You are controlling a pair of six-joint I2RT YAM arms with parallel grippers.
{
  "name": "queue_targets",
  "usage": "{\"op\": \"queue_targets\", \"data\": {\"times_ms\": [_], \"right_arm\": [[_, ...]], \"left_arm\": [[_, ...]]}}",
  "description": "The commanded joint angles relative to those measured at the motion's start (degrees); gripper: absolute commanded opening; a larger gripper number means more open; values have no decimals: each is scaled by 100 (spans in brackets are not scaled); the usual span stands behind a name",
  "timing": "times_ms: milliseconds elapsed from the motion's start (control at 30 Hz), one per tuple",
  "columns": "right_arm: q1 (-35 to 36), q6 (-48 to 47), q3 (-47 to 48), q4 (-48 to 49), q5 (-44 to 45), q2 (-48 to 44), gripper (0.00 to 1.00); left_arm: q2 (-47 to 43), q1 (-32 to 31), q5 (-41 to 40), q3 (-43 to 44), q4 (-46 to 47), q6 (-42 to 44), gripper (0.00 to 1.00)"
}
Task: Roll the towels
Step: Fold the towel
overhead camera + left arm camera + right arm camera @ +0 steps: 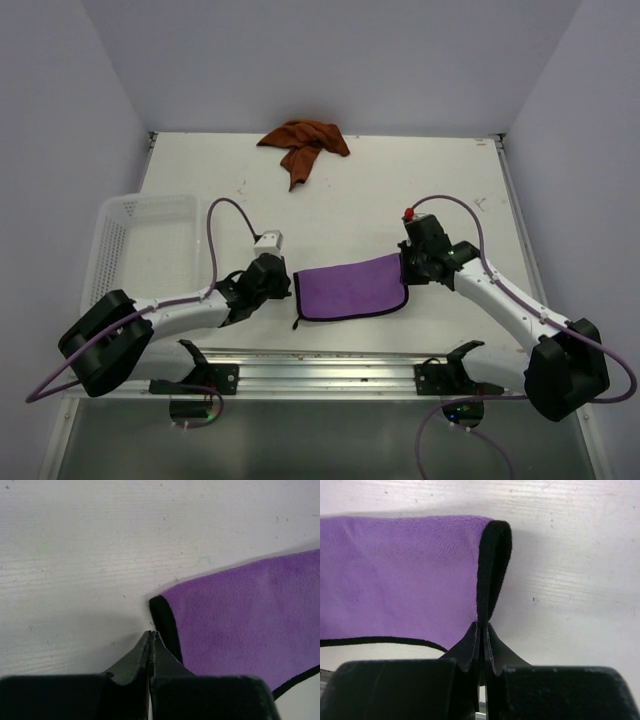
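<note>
A purple towel (350, 288) with black edging lies spread near the front of the table, between my two arms. My right gripper (482, 625) is shut on its black right edge (492, 565), which rises pinched into a fold between the fingers; from above that gripper (405, 270) sits at the towel's right end. My left gripper (151, 634) is shut with nothing between its fingers. Its tips rest on the table just beside the towel's black corner (159, 607), at the towel's left end (285, 292). The rust-orange towel (305, 143) lies crumpled at the back edge.
A white perforated basket (140, 240) stands at the left side of the table, beside the left arm. White walls close in the table on the left, right and back. A metal rail (320, 365) runs along the near edge.
</note>
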Motion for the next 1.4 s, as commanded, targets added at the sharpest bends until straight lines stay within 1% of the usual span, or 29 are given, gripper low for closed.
{"op": "queue_targets", "data": {"times_ms": [0, 267, 567, 733, 867, 967, 1167, 1367], "right_arm": [[22, -191, 290, -431, 276, -139, 0], [22, -323, 633, -563, 39, -122, 0], [65, -314, 879, -448, -496, 80, 0], [171, -209, 941, -317, -858, 151, 0], [425, -60, 923, 51, -1174, 212, 0], [680, 63, 967, 219, -1192, 405, 0], [1259, 371, 1160, 632, -1175, 906, 0], [1884, 494, 1679, 650, -911, 1565, 0]], "left_arm": [[-129, 21, -120, -134, 117, 14, 0], [64, 21, -173, -337, 292, -126, 0], [600, 12, 292, -187, 793, -117, 0], [688, -128, 390, -117, 978, -153, 0], [759, -181, 451, -82, 1004, -179, 0], [706, -181, 451, -117, 1039, -188, 0], [680, -172, 460, -161, 1057, -179, 0], [644, -172, 477, -170, 1110, -188, 0]]}}
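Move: The right hand already holds the purple towel's right hem raised; the middle of the towel lies about 12 cm to its left, roughly 1 cm back and 7 cm below. The towel's left hem lies some 25 cm to its left, 2 cm back and 7 cm down. That left hem is about 2 cm to the right of the shut left hand, 1 cm back and 2 cm below, with the black loop about 7 cm back, 1 cm right and 3 cm below. Up first by about 3 cm, then left in a speeding sweep of some 13 cm, the right hand carries the pinched hem over the towel towards the left hem, turning about 20 degrees counter-clockwise. The left hand, fingers still shut, sinks 2 cm while easing back and left, then slides right onto the left hem and stays there. ##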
